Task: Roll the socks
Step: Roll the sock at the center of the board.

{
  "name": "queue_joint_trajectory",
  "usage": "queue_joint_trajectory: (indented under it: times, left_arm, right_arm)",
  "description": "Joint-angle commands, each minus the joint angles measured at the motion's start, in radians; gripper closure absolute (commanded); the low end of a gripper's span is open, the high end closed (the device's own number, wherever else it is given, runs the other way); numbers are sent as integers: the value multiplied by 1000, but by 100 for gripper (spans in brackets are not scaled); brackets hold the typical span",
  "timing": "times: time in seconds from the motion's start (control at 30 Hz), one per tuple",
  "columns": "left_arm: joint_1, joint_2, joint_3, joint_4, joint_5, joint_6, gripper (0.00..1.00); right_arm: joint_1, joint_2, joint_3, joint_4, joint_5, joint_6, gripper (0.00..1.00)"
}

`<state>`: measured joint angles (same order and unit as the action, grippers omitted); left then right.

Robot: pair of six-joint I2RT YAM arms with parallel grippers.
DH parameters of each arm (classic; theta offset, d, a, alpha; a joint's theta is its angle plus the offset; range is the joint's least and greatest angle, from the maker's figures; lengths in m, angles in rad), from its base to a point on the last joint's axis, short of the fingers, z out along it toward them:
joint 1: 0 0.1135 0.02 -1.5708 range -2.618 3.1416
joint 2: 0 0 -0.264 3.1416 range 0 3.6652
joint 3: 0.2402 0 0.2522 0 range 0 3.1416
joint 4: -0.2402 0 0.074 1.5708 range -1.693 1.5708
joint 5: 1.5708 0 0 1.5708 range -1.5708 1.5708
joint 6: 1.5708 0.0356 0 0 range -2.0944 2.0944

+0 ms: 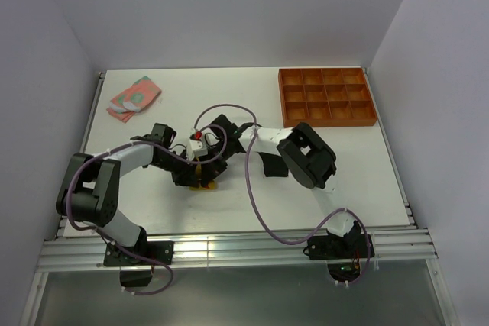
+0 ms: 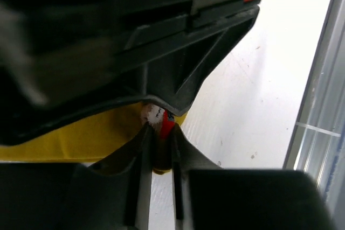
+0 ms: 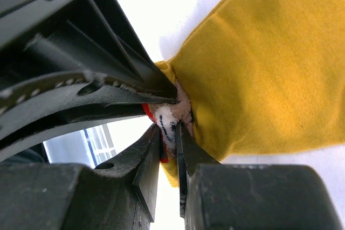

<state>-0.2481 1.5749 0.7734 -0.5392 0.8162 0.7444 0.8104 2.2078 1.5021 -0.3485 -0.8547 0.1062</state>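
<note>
The mustard-yellow sock [image 1: 203, 183] lies at the table's middle, mostly hidden under both grippers. My left gripper [image 2: 160, 130] is shut on its edge by the red tag [image 2: 166, 126]. My right gripper [image 3: 168, 127] is shut on the same edge, where the white inner fabric [image 3: 171, 117] shows, and its fingertips meet the left gripper's fingertips. The sock's yellow body [image 3: 253, 79] spreads away to the right in the right wrist view. A black sock [image 1: 269, 166] lies partly under the right arm. The pink sock with green patches [image 1: 134, 98] lies folded at the far left.
An orange tray [image 1: 327, 97] with square compartments stands at the far right. The right arm's links [image 1: 306, 156] hang over the table's middle. A metal rail [image 1: 229, 246] runs along the near edge. White walls close the table on three sides.
</note>
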Motion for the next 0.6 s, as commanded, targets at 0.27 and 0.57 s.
queue_joint_trajectory:
  times: [0.27,0.57]
  left_arm:
    - [52,142,171,-220,116,119,100]
    - [138,304,326,-447,181,211,100]
  right_arm:
    - [-13,-180,-293,262,282,99,57]
    - [-70,-434,-632,588,448,198,47]
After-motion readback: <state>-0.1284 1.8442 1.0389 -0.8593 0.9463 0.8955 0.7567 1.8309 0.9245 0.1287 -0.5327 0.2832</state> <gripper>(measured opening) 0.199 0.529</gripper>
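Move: At the near end of the yellow sock, both hands already pinch its rolled-up end: its middle lies about 3 cm to the right of the left hand and 2 cm to the left of the right hand, level with both. The flat part still to be rolled lies beyond, centred some 7 cm ahead of the right hand and 2 cm to its left. The black sock is about 17 cm to the right and 8 cm ahead of the right hand. Opening its fingers, the right hand lets go of the sock's rolled end and backs off about 7 cm to the right, close over the board, swinging some 20 degrees clockwise. The left hand keeps its pinch on the end, first rising slightly and easing right, then carrying it about 2 cm forward towards the flat part and a little left, tilting some 15 degrees. ##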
